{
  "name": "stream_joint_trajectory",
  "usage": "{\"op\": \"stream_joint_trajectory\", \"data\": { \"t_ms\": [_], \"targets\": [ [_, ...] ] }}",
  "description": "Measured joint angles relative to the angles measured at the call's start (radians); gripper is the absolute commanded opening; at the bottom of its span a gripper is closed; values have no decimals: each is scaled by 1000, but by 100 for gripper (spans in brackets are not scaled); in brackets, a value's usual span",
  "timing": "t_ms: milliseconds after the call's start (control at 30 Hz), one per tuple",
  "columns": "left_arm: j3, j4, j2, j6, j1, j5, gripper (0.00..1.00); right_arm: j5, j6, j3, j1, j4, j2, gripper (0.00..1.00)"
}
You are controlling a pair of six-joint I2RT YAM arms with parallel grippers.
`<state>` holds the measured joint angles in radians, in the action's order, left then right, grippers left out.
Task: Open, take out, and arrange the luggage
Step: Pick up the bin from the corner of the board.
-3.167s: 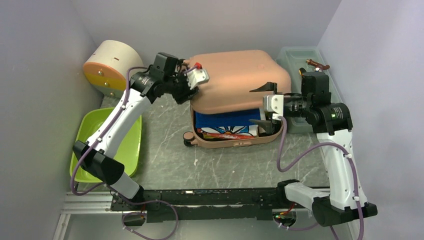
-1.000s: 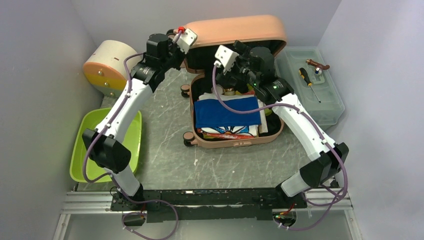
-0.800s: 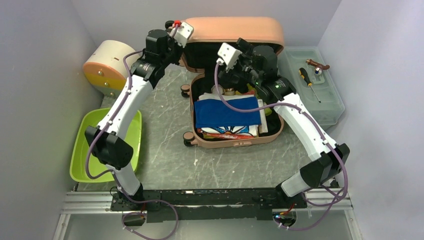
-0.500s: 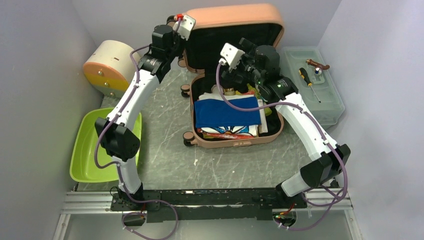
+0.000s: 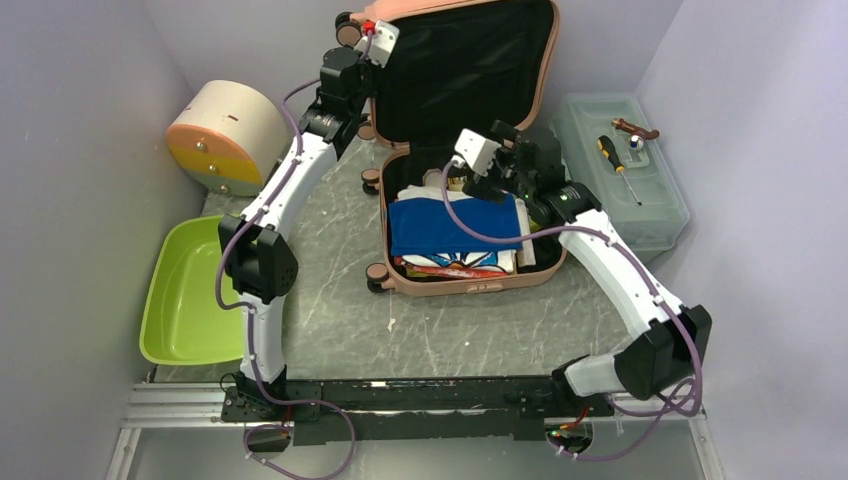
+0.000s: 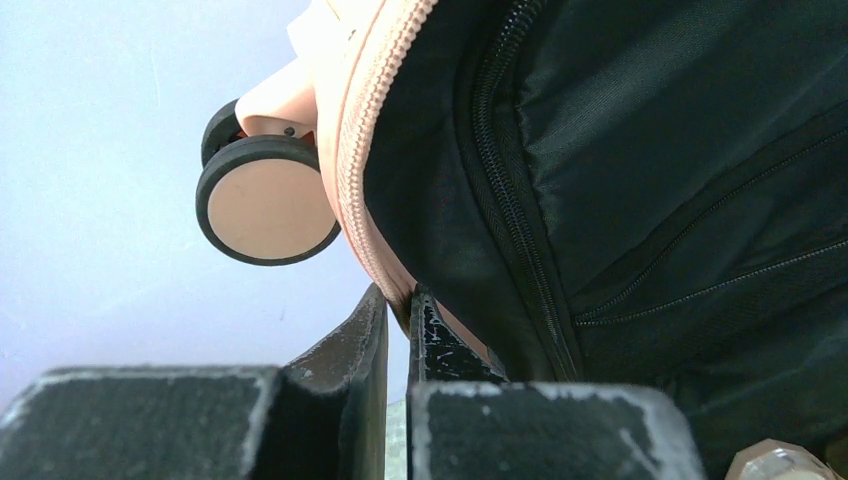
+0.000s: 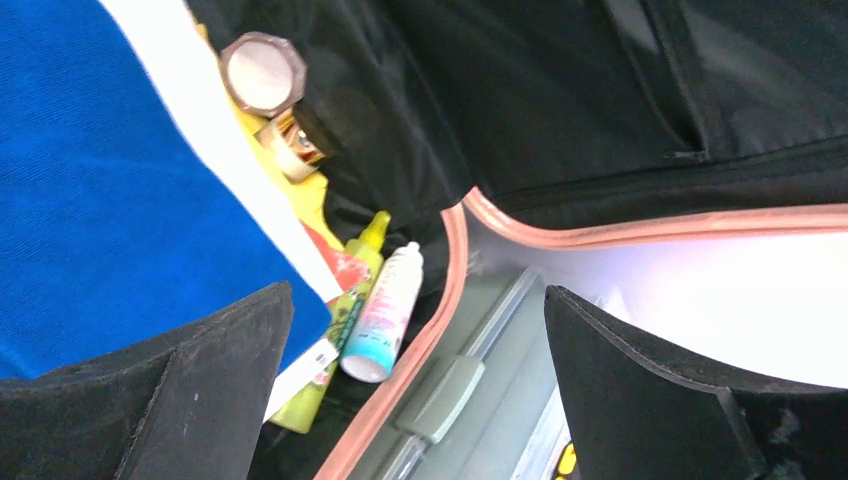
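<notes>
The salmon-pink luggage lies open on the table with its black-lined lid standing upright at the back. My left gripper is at the lid's upper left corner. In the left wrist view it is shut on the lid's pink zipper rim, just below a wheel. My right gripper hovers open over the back of the open base. Between its fingers lie a spray bottle and a yellow-green tube. A folded blue cloth tops the packed contents.
A cream half-round box stands at the back left and a green basin lies in front of it. A translucent grey-green toolbox with a screwdriver on it sits right of the luggage. A small jar lies by the blue cloth.
The lid has swung from half raised to fully upright, my left gripper rising with it on the rim. My right gripper has come away from the lid, down towards the contents.
</notes>
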<state>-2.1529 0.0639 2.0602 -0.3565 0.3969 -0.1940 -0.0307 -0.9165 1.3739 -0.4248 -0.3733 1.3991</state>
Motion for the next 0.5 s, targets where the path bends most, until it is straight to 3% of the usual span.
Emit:
{"op": "stream_joint_trajectory", "data": {
  "t_ms": [67,267,400,500],
  "targets": [
    [-3,-16,8,-17,0,-6,23,-8,13,-49,3,0,-43,100],
    [-4,-59,44,-90,0,-32,35,-50,46,-209,5,16,-151,100],
    [-4,-56,96,-124,10,-32,54,-77,53,-309,16,21,-180,100],
    [-4,-53,130,-144,21,-32,62,-103,66,-360,34,21,-190,100]
  ]
}}
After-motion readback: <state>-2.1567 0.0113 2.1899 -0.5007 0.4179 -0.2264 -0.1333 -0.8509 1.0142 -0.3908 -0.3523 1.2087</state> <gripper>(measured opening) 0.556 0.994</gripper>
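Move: In the left fingers, still pinched, is the left rim of the open suitcase lid; a lid wheel sits about 5 cm to their left, some 4 cm farther out and 3 cm higher, and the black lining's middle lies about 15 cm right and 2 cm out. Below the open right hand, some 20 cm down, is the blue towel, its middle about 9 cm back and 7 cm left; the round jar lies level with the hand and 10 cm left, the white bottle 5 cm back and 9 cm right. Letting go of the lid rim, the left fingers open to about half; the hand eases some 3 cm forward, then sinks about 6 cm and slightly right in front of the black lining, rolling its left side up about 10 degrees. Meanwhile the right hand, still wide open, drops about 9 cm and draws back 6 cm towards the blue towel, tipping down. ##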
